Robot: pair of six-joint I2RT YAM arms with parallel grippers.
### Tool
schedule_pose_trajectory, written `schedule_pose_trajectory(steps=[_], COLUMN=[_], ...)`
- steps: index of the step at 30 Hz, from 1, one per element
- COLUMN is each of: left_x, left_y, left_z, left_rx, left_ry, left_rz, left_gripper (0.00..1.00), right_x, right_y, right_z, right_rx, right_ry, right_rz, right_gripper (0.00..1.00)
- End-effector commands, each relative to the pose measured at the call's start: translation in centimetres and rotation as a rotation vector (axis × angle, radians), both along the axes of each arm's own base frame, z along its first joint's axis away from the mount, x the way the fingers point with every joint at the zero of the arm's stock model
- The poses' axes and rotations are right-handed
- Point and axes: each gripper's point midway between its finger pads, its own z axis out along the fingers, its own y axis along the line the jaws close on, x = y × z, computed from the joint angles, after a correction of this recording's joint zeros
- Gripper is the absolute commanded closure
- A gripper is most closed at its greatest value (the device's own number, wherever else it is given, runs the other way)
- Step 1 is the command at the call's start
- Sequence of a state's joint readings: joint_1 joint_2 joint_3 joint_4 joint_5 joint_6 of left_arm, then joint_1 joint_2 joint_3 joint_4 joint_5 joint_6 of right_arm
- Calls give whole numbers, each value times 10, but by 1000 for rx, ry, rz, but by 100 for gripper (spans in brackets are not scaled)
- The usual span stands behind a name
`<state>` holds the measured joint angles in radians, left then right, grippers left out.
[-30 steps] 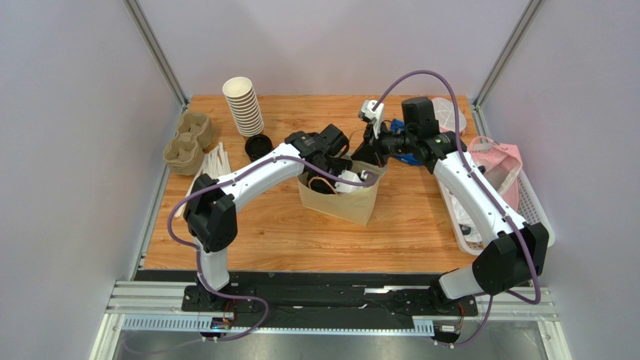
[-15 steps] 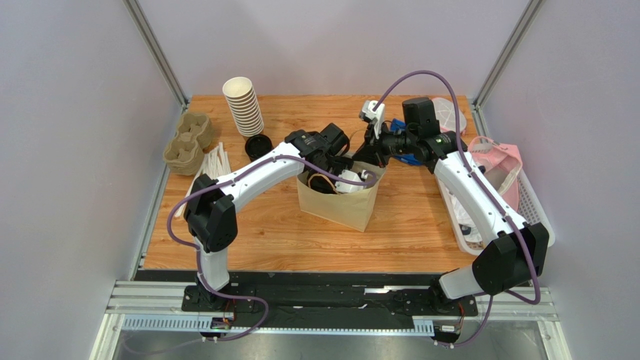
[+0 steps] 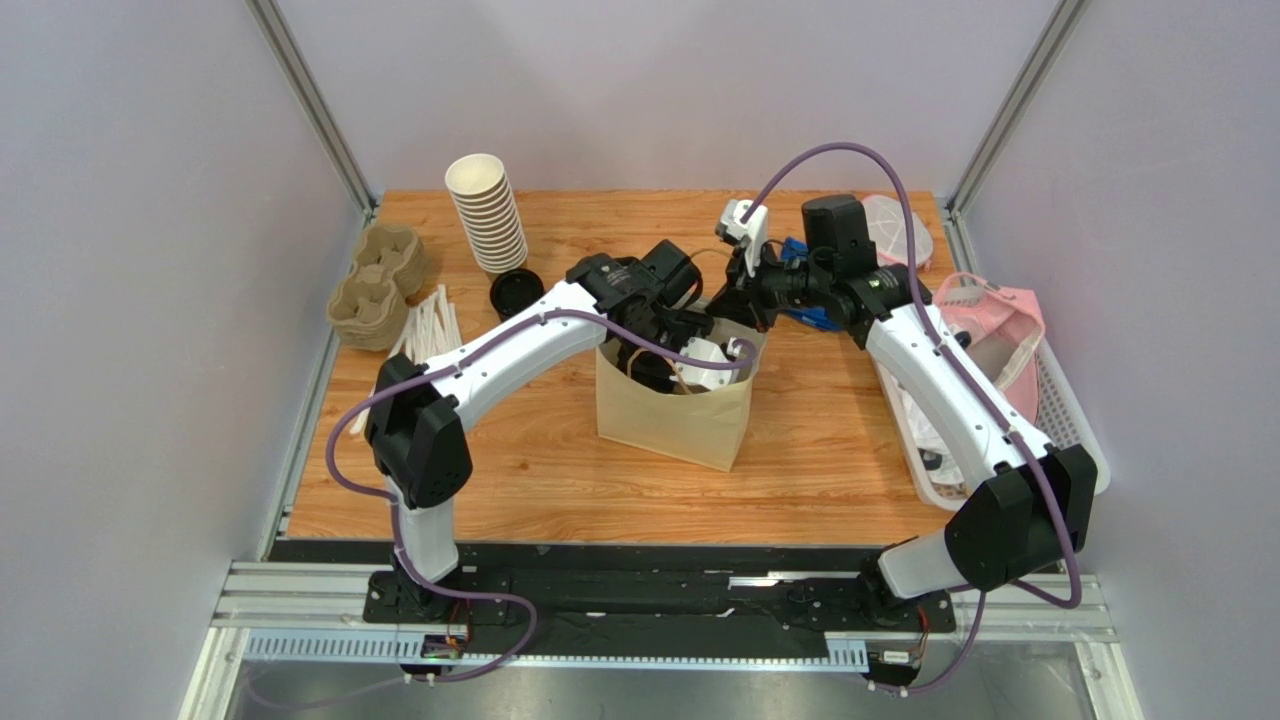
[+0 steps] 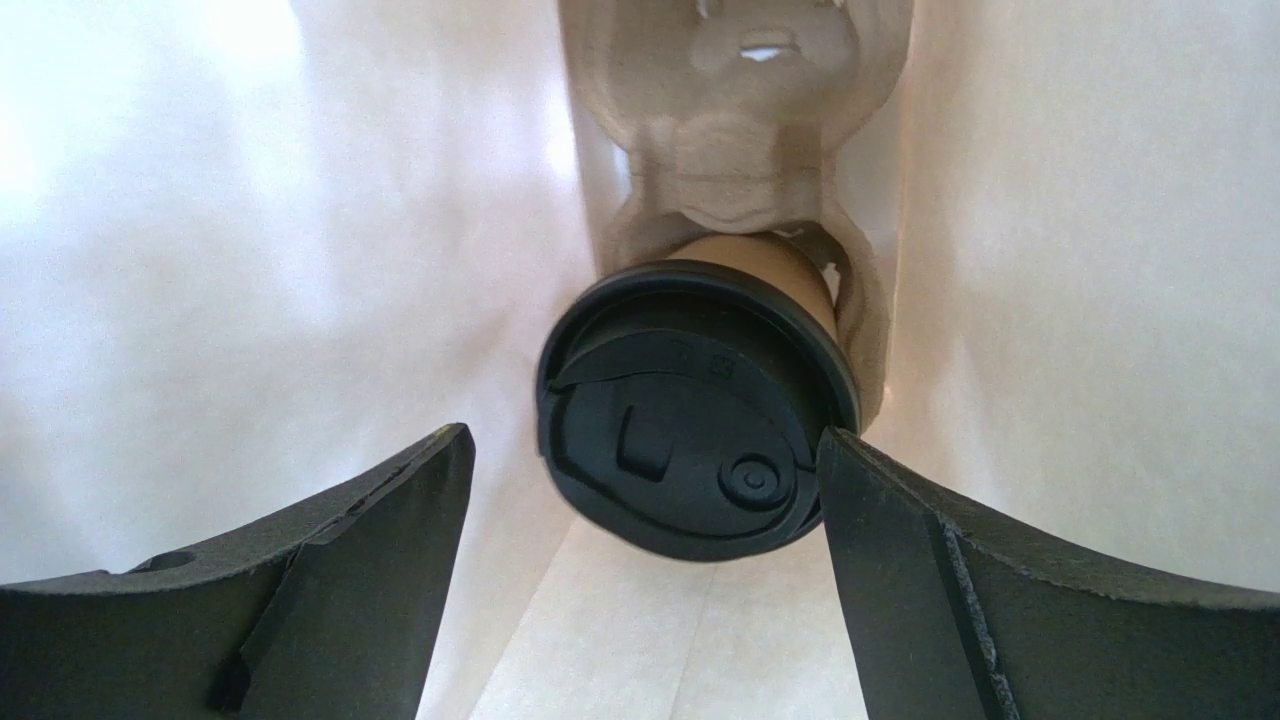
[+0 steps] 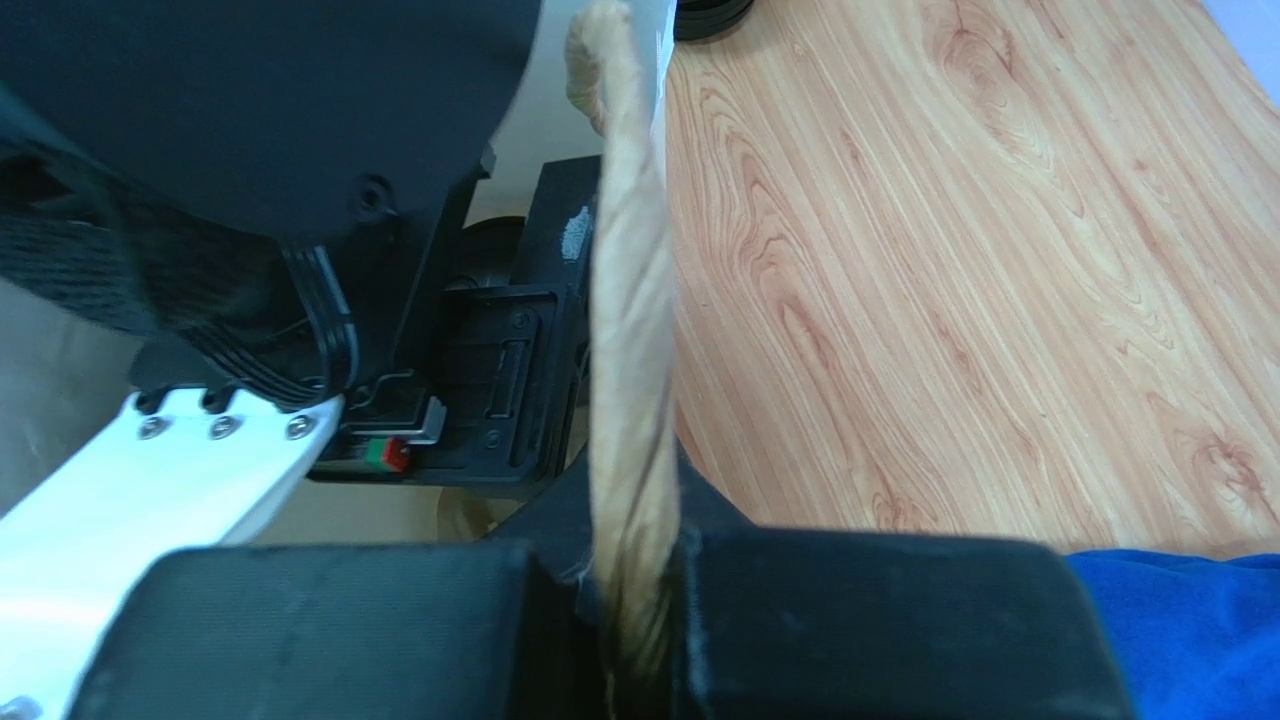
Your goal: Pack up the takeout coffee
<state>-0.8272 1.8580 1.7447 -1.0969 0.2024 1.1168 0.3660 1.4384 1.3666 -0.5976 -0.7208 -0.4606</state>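
The takeout coffee (image 4: 691,428), a brown paper cup under a black lid, sits in a pulp cup carrier (image 4: 736,135) at the bottom of the kraft paper bag (image 3: 669,420). My left gripper (image 4: 643,450) reaches down into the bag and stands open around the lid. Its right finger (image 4: 902,555) is at the lid's rim; the left finger (image 4: 376,555) is well apart from it. My right gripper (image 5: 631,578) is shut on the bag's twisted paper handle (image 5: 631,345) at the bag's far rim, and in the top view the right gripper (image 3: 747,300) is there too.
A stack of lidless cups (image 3: 487,210) and loose black lids (image 3: 516,291) stand at the back left. Spare pulp carriers (image 3: 376,285) and white sticks (image 3: 428,323) lie at the left edge. A white basket (image 3: 1052,405) with a pink bag (image 3: 999,338) lines the right side.
The left jaws have spread wider. The bag has shifted a little toward the near edge and its mouth has changed shape. The right gripper keeps its hold on the handle.
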Motion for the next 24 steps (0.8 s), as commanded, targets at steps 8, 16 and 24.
schedule_pose_trajectory(steps=[8,16,24], left_x=[-20,-23,-21], left_y=[-6,-5,-8], left_z=[49,66,94], left_rx=[-104,-168,-272], left_ry=[16,-30,-104], left_rz=[-37,-43,-25], left_gripper=[7,9,13], right_x=[1,1,0], right_y=[-2,-4,-5], right_z=[4,6,8], right_rx=[-25,-26,-25], right_ry=[-73,-92,-105], right_rz=[-13,-22,-20], right_gripper=[100,100,100])
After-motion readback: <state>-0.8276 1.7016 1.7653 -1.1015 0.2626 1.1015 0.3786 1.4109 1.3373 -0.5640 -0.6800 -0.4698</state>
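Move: The lidded coffee cup stands in the tray inside the bag, its middle about 8 cm below the left hand, roughly 4 cm to its right and about 1 cm back. The tray's empty socket lies about 10 cm farther right of the cup. The bag handle held by the right hand is some 5 cm ahead of the left hand, 11 cm to its right and 10 cm higher. From the right hand, the cup is about 8 cm left, 6 cm back and 18 cm down. With the right fingers still pinching the bag's far handle and that hand holding its place, the empty left hand rises away from the cup lid up through the bag, about 7 cm, slowly at first and then faster, drifting slightly back. Its fingers stay wide open while the wrist tilts some 10 degrees, swinging the fingertips to the right. ##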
